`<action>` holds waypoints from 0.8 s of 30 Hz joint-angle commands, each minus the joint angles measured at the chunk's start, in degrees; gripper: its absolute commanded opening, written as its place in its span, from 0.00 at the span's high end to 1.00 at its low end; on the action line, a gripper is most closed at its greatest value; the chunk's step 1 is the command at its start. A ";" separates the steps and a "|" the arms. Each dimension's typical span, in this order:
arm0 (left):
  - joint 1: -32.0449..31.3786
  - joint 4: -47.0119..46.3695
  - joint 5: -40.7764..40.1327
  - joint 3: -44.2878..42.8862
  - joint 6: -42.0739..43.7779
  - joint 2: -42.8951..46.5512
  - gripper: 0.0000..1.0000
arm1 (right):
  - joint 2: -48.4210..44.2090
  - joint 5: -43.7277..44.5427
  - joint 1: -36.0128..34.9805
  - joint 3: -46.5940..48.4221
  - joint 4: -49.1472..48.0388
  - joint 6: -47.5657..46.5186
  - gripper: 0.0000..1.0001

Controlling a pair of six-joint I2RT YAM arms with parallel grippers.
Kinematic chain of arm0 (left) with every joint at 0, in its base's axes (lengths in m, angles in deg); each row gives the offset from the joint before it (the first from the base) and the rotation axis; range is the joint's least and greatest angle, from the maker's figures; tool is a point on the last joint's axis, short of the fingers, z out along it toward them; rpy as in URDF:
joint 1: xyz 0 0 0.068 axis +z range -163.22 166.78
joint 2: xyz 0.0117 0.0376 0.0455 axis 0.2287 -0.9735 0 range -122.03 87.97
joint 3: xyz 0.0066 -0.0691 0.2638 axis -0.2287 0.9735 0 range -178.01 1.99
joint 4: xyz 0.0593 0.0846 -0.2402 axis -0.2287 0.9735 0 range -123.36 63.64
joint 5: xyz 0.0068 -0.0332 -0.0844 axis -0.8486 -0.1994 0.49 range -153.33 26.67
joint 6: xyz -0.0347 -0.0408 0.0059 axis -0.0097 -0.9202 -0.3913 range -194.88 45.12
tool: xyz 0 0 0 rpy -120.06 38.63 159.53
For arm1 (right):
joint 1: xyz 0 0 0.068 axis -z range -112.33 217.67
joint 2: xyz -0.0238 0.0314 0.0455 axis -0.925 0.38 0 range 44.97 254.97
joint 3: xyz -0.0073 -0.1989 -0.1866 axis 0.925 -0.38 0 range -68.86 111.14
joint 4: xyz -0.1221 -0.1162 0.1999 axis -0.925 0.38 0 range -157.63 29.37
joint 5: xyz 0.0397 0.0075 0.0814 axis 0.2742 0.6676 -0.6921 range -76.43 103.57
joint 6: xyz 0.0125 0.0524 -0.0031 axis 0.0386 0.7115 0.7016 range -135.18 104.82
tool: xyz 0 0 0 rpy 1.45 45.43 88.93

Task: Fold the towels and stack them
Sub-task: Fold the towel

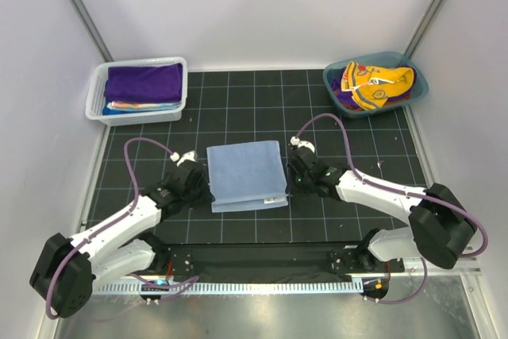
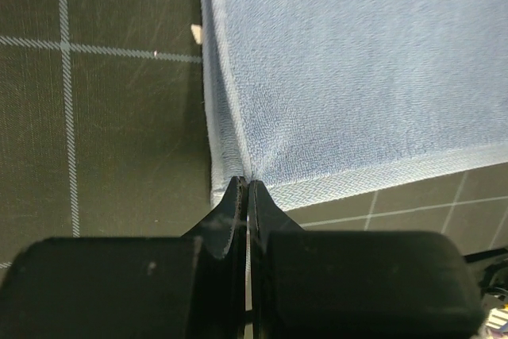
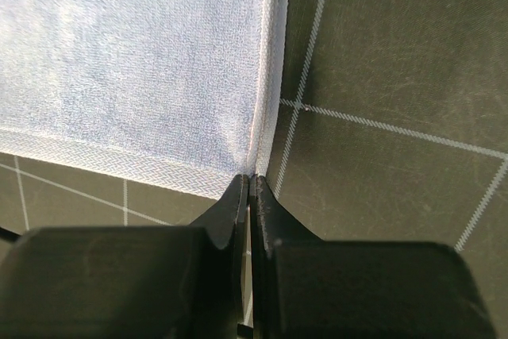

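Note:
A light blue towel (image 1: 246, 175) lies folded flat in the middle of the black grid mat. My left gripper (image 1: 209, 191) is at its left edge near the front corner. The left wrist view shows that gripper (image 2: 245, 182) shut on the towel (image 2: 357, 69), the cloth puckering into the tips. My right gripper (image 1: 288, 187) is at the right edge near the front corner. In the right wrist view this gripper (image 3: 250, 179) is likewise shut on the towel's (image 3: 127, 61) hem. A purple towel (image 1: 144, 82) tops a folded stack. Yellow-orange towels (image 1: 379, 85) lie crumpled.
The white mesh basket (image 1: 97, 93) with the folded stack stands at the back left. The teal tub (image 1: 421, 89) with the crumpled towels stands at the back right. The mat (image 1: 238, 117) ends at white walls at the back and on both sides.

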 commanded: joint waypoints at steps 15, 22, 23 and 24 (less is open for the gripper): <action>-0.50 -3.29 -1.38 3.05 -1.62 -3.23 0.93 | 2.85 2.10 -2.86 -3.77 -3.73 1.30 0.87; -0.51 5.23 -3.30 -2.82 -0.22 2.04 0.67 | -2.07 5.08 -2.86 -0.53 2.76 -0.54 0.56; -0.51 7.33 -4.10 -5.19 0.22 2.92 0.65 | -2.77 6.31 -2.77 1.39 3.65 -1.07 0.52; -0.51 8.22 -5.06 -6.86 0.48 2.84 0.63 | -2.60 6.84 -2.42 2.54 4.26 -1.85 0.50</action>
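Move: From the left gripper, which pinches the upper layer's near-left corner, the lower layer's near-left corner is about 3 cm back and 3 cm below; the folded towel's middle is 6 cm ahead and 10 cm right, its far fold 16 cm ahead and 10 cm right. For the right gripper, the lower near-right corner is likewise 3 cm back and 3 cm below, the towel's middle 6 cm ahead and 9 cm left. Bring both pinched corners of the upper layer down about 2.5 cm and back towards you, 1 cm with the left gripper and nearly 2 cm with the right, to lay the hem near the lower layer's near edge. Then open both grippers to somewhat under half, letting go of the corners, and start lifting; as it opens, ease the right gripper some 1.5 cm to its right, off the towel's side. ##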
